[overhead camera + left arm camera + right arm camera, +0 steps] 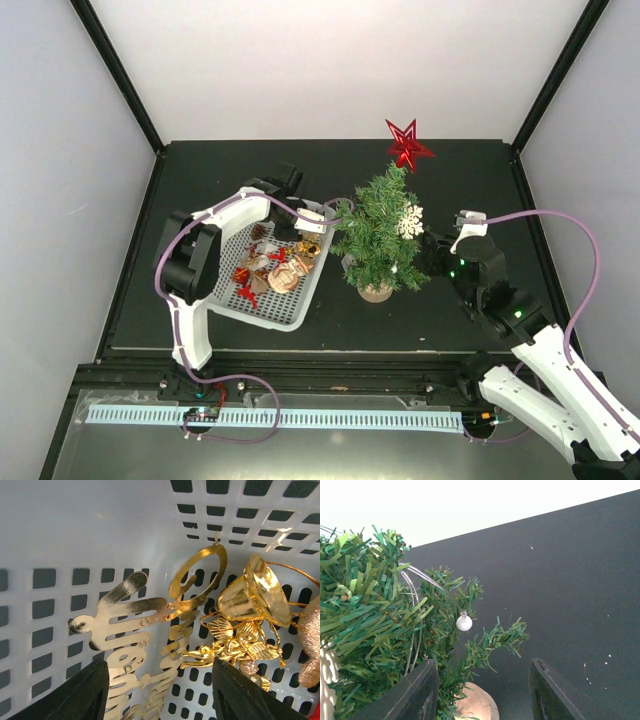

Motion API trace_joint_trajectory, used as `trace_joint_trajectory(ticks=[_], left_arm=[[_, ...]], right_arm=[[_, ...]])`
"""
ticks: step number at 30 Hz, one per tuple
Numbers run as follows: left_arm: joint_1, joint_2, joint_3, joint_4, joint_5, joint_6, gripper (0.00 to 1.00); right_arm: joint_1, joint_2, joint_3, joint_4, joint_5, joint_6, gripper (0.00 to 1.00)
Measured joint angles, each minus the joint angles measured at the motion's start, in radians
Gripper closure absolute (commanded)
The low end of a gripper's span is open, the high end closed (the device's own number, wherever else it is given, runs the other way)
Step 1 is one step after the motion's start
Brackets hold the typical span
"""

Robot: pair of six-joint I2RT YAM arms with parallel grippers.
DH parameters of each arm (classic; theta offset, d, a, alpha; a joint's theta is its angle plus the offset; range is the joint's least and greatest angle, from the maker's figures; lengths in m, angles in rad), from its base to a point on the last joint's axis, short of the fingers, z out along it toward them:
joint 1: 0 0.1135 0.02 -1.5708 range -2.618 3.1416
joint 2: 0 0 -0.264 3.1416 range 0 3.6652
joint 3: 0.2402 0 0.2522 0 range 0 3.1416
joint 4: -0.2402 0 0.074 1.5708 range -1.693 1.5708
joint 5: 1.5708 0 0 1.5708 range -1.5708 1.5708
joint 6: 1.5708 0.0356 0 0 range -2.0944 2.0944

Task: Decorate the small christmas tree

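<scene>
The small christmas tree (pixel 378 232) stands right of centre on its tan base (pixel 376 291), with a red star (pixel 408 145) on top and a white snowflake (pixel 409 220) on its right side. My left gripper (pixel 318 222) reaches into the far right corner of the white basket (pixel 262 312). In the left wrist view it (pixel 160 692) is open, and flat gold lettering (pixel 125 630) lies between its fingers (pixel 90 692). A gold angel (pixel 235 645) touches the right finger, and a gold bell (pixel 255 592) lies beyond it. My right gripper (pixel 433 256) is open at the tree's lower right branches (pixel 495 640).
The basket holds several more ornaments, red and gold (pixel 268 270). A wire with a small white bulb (pixel 464 623) runs through the tree's branches. The dark table (pixel 220 170) is bounded by black posts at the back corners and pale walls.
</scene>
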Motion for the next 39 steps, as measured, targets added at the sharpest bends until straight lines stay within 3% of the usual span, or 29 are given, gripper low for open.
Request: trace_joint_trajectory(ticks=[5,10,17,25,39], left_arm=[[-0.001,0.005,0.005,0.005,-0.010,-0.001,0.61],[-0.004,0.007,0.013,0.015,-0.018,-0.003,0.84],[-0.005,0.007,0.014,0.034,-0.021,-0.013,0.95],[-0.005,-0.014,-0.016,0.057,-0.026,-0.018,0.98],[0.008,-0.171,-0.201,0.072,-0.016,-0.044,0.98]], right_arm=[[-0.004,0.001,-0.005,0.005,-0.010,0.000,0.50],[-0.005,0.001,-0.020,0.005,-0.014,0.000,0.50],[-0.011,0.001,-0.029,0.006,-0.020,0.000,0.50],[-0.014,0.000,-0.033,0.008,-0.029,0.000,0.50],[-0.016,-0.002,-0.038,0.008,-0.033,0.000,0.50]])
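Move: The flat gold ornament leans in the basket's far right corner, its middle about 2 cm ahead of the left hand, 2 cm to its right and 3 cm below. At that height too, the gold bell is some 4 cm back and 5 cm right of the hand, the snowman about 10 cm back and 3 cm right. From the right hand the ornament lies roughly 17 cm ahead, 18 cm left and 22 cm down. The left fingers close fully by the gold ornament, then retreat about 5 cm back and left, away from the corner. ##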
